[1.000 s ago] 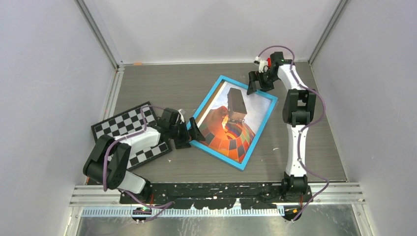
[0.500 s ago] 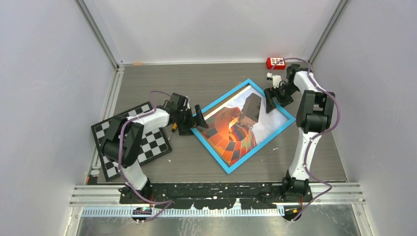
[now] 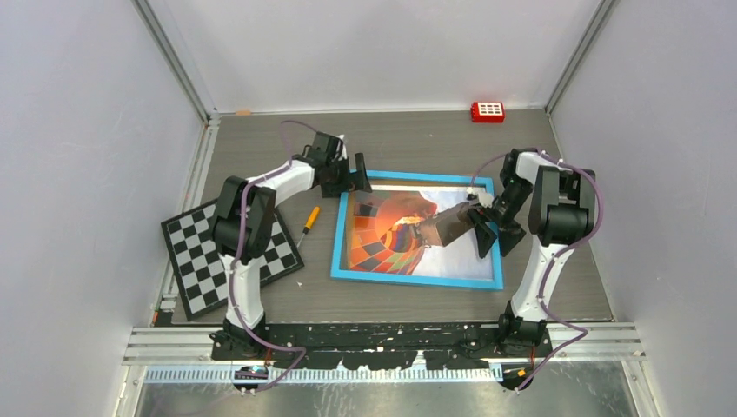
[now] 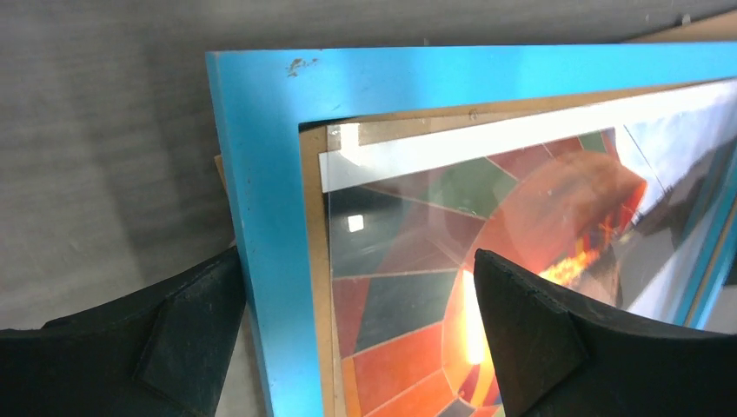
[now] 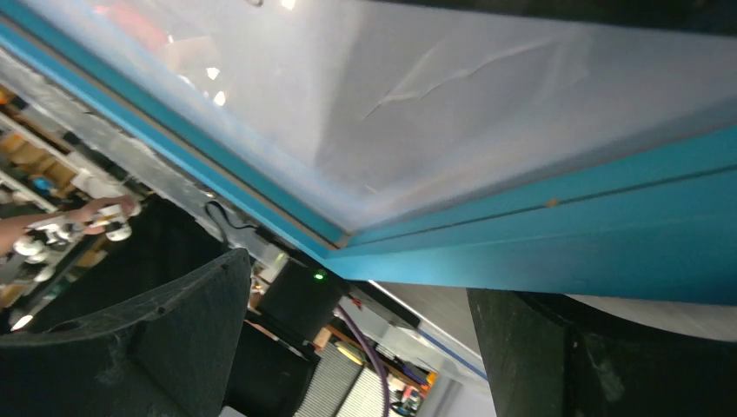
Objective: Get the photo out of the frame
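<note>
The frame (image 3: 417,280) with its bright-blue border lies flat, face up, square to the table edges. Inside it the photo (image 3: 391,234) of an orange-red balloon shows behind glass. My left gripper (image 3: 355,174) is at the frame's far left corner. It is open and straddles the blue border (image 4: 261,174): one finger (image 4: 174,339) outside the frame, the other (image 4: 539,339) above the photo (image 4: 487,208). My right gripper (image 3: 483,233) is open at the frame's right edge. In the right wrist view that blue edge (image 5: 608,234) crosses above the wide-apart jaws (image 5: 356,347).
A black-and-white chequered board (image 3: 222,252) lies to the left, under the left arm. An orange-handled screwdriver (image 3: 308,224) rests between the board and the frame. A red block (image 3: 488,111) sits at the back right by the wall. Grey walls close three sides.
The frame has turned clockwise in the overhead view and now lies square to the table. The left gripper swung to the far left corner, the right gripper came nearer along the right edge.
</note>
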Tool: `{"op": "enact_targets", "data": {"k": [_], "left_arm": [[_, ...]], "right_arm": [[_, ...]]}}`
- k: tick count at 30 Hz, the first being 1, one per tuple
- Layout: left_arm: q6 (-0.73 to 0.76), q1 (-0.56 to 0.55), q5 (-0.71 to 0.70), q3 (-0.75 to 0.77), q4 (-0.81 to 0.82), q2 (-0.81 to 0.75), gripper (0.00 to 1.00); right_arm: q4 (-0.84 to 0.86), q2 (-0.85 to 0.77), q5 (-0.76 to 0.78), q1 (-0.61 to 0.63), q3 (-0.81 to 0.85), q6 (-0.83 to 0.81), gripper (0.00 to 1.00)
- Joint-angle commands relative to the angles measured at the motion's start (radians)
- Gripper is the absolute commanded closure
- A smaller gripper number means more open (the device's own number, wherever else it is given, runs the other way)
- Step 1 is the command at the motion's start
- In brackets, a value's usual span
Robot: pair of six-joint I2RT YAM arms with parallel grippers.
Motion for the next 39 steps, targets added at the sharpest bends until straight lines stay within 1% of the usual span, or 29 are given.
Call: {"op": "enact_targets", "data": {"k": [1, 4, 7, 10, 12, 15, 18, 20, 22, 24, 25, 27, 30, 33, 35, 39], "left_arm": [[0.09, -0.034, 0.108, 0.096, -0.009, 0.099, 0.0], [0.121, -0.021, 0.115, 0.161, -0.038, 0.13, 0.0], [0.135, 0.01, 0.112, 0.199, -0.049, 0.119, 0.0], [0.138, 0.045, 0.11, 0.188, -0.054, 0.055, 0.0], [0.13, 0.062, 0.105, 0.147, -0.054, -0.011, 0.0], [0.108, 0.072, 0.061, 0.026, -0.051, -0.145, 0.0], [0.042, 0.085, 0.014, -0.103, -0.051, -0.286, 0.0], [-0.024, 0.092, 0.048, -0.197, -0.045, -0.396, 0.0], [-0.111, 0.091, 0.129, -0.308, -0.007, -0.495, 0.0], [-0.196, 0.077, 0.186, -0.419, 0.007, -0.581, 0.0], [-0.207, 0.062, 0.214, -0.461, -0.001, -0.61, 0.0], [-0.214, 0.023, 0.24, -0.53, -0.005, -0.652, 0.0], [-0.242, -0.056, 0.281, -0.628, 0.09, -0.679, 0.0], [-0.269, -0.126, 0.27, -0.709, 0.156, -0.69, 0.0], [-0.283, -0.152, 0.258, -0.761, 0.167, -0.7, 0.0], [-0.272, -0.189, 0.226, -0.809, 0.143, -0.72, 0.0]], "right_arm": [[0.011, 0.037, -0.178, 0.045, -0.083, -0.057, 0.04], [0.005, 0.025, -0.189, 0.043, -0.1, -0.058, 0.04], [-0.006, 0.003, -0.179, 0.023, -0.081, -0.057, 0.04], [-0.042, -0.008, -0.169, -0.039, 0.002, -0.057, 0.04], [-0.074, -0.009, -0.149, -0.081, 0.086, -0.058, 0.03], [-0.126, -0.002, -0.117, -0.121, 0.229, -0.07, 0.03], [-0.139, 0.012, -0.096, -0.137, 0.378, -0.047, 0.03], [-0.094, 0.022, -0.109, -0.143, 0.469, 0.007, 0.03], [-0.025, 0.038, -0.16, -0.138, 0.548, 0.092, 0.02], [0.014, 0.077, -0.196, -0.109, 0.653, 0.16, 0.01], [0.027, 0.102, -0.2, -0.086, 0.705, 0.186, 0.01], [0.069, 0.146, -0.201, -0.041, 0.784, 0.239, 0.0], [0.166, 0.2, -0.204, 0.017, 0.848, 0.335, 0.0], [0.194, 0.262, -0.196, 0.081, 0.918, 0.35, 0.0], [0.216, 0.291, -0.189, 0.112, 0.931, 0.351, 0.0], [0.302, 0.335, -0.177, 0.17, 0.903, 0.372, 0.0]]}}
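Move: The left hand's open fingers straddle the frame's left rim; its far-left corner is about 6 cm ahead, its near-left corner roughly 23 cm back and 2 cm left, and the screwdriver some 9 cm back and 10 cm left. The right hand straddles the right rim, with the far-right corner about 20 cm ahead and 2 cm right, and the near-right corner about 9 cm back. All lie a centimetre or two below the hands. Both open grippers finish a turning stroke on the rims, the left pushing the left rim about 4 cm forward while the right edges the right rim back a little, then let go of the frame and lift about 10 cm. The left swings some 28 cm back, bowing left and returning, and sinks to the near-left corner; the right reaches about 27 cm forward, bowing right and then coming left, sinks partway by the far rim near its right end, and tips its fingers outward some 40 degrees. ##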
